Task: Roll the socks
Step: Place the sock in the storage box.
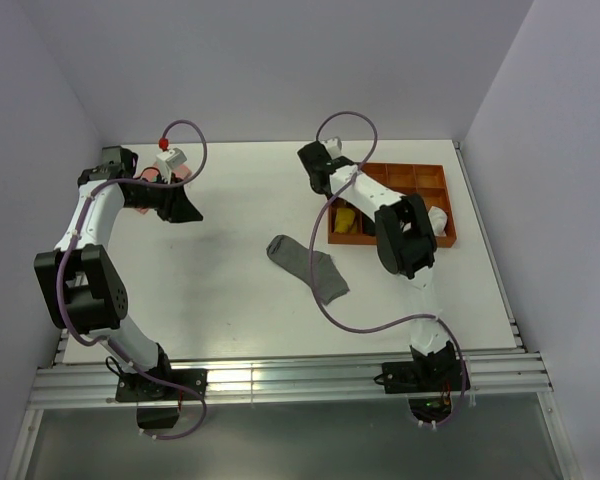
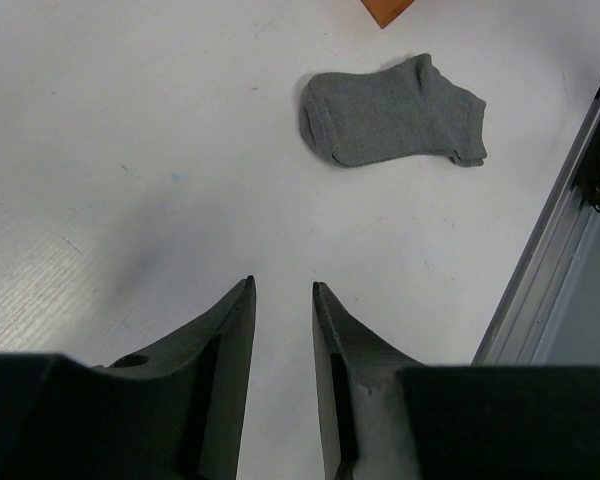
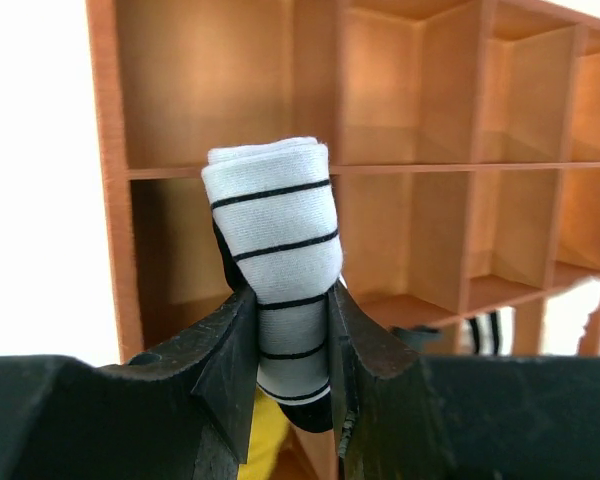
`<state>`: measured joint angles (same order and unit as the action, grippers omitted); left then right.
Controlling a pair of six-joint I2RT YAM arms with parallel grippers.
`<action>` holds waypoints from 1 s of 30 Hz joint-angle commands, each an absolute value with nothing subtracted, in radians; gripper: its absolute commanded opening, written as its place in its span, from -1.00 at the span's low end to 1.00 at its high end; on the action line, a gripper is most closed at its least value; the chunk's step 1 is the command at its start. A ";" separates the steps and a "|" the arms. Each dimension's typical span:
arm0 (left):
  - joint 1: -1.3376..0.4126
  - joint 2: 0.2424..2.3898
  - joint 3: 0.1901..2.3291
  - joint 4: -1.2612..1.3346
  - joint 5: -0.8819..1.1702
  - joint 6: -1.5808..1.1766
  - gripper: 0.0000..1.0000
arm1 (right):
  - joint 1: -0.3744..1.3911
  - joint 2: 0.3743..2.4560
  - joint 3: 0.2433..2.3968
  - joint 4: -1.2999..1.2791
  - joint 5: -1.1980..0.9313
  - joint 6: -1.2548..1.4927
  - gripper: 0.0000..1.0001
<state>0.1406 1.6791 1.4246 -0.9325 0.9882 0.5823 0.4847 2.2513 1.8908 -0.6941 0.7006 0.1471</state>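
Observation:
The grey sock point(image 1: 308, 265) lies flat in the middle of the table, and the left wrist view has the grey sock point(image 2: 390, 112) ahead and to the right. My left gripper point(image 1: 185, 210) hovers at the back left, well apart from it. This left gripper point(image 2: 282, 283) is open, with only bare table between its fingers. The white sock with thin black stripes point(image 3: 275, 230) is rolled into a bundle. My right gripper point(image 3: 292, 290) is shut on it and holds it upright over the orange tray point(image 3: 105, 150). From above, the right gripper point(image 1: 332, 203) sits at the tray's left end.
The orange tray point(image 1: 450, 200) has several compartments. A yellow bundle point(image 1: 347, 220) lies in its left part, and the same yellow bundle point(image 3: 265, 440) shows under the held roll. White fabric point(image 1: 438, 222) rests at the tray's right end. An aluminium rail point(image 2: 550, 270) runs along the table's near edge.

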 commanded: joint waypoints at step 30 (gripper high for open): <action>0.140 1.655 1.430 -0.940 0.979 0.555 -0.29 | 0.365 2.318 1.925 -0.778 0.195 0.268 -0.57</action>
<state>0.1406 1.6791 1.4193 -0.9451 0.9802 0.5777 0.3683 2.3215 1.9461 -0.7441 0.2470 0.2398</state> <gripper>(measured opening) 0.354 0.350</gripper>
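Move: Just below the right hand, which already grips the rolled striped sock, lies the empty middle-row cell at the storage box's left edge: some 6 cm down, about 1 cm ahead and 1 cm left. The yellow sock's cell is about 6 cm back and 1 cm left of the hand, the black sock some 6 cm back and 6 cm right, both 6 cm lower. From the idle left hand the empty cell lies some 35 cm right, 14 cm ahead and 16 cm below. Lowering the rolled striped sock about 5 cm into the empty left-edge cell, the right hand sinks quickly at first, then slowly, easing 1 to 2 cm left on the way. As it goes down, the wrist swings over to the right above the fingertips, some 25 degrees in all, so the fingers point more steeply down; they keep their grip on the sock. ##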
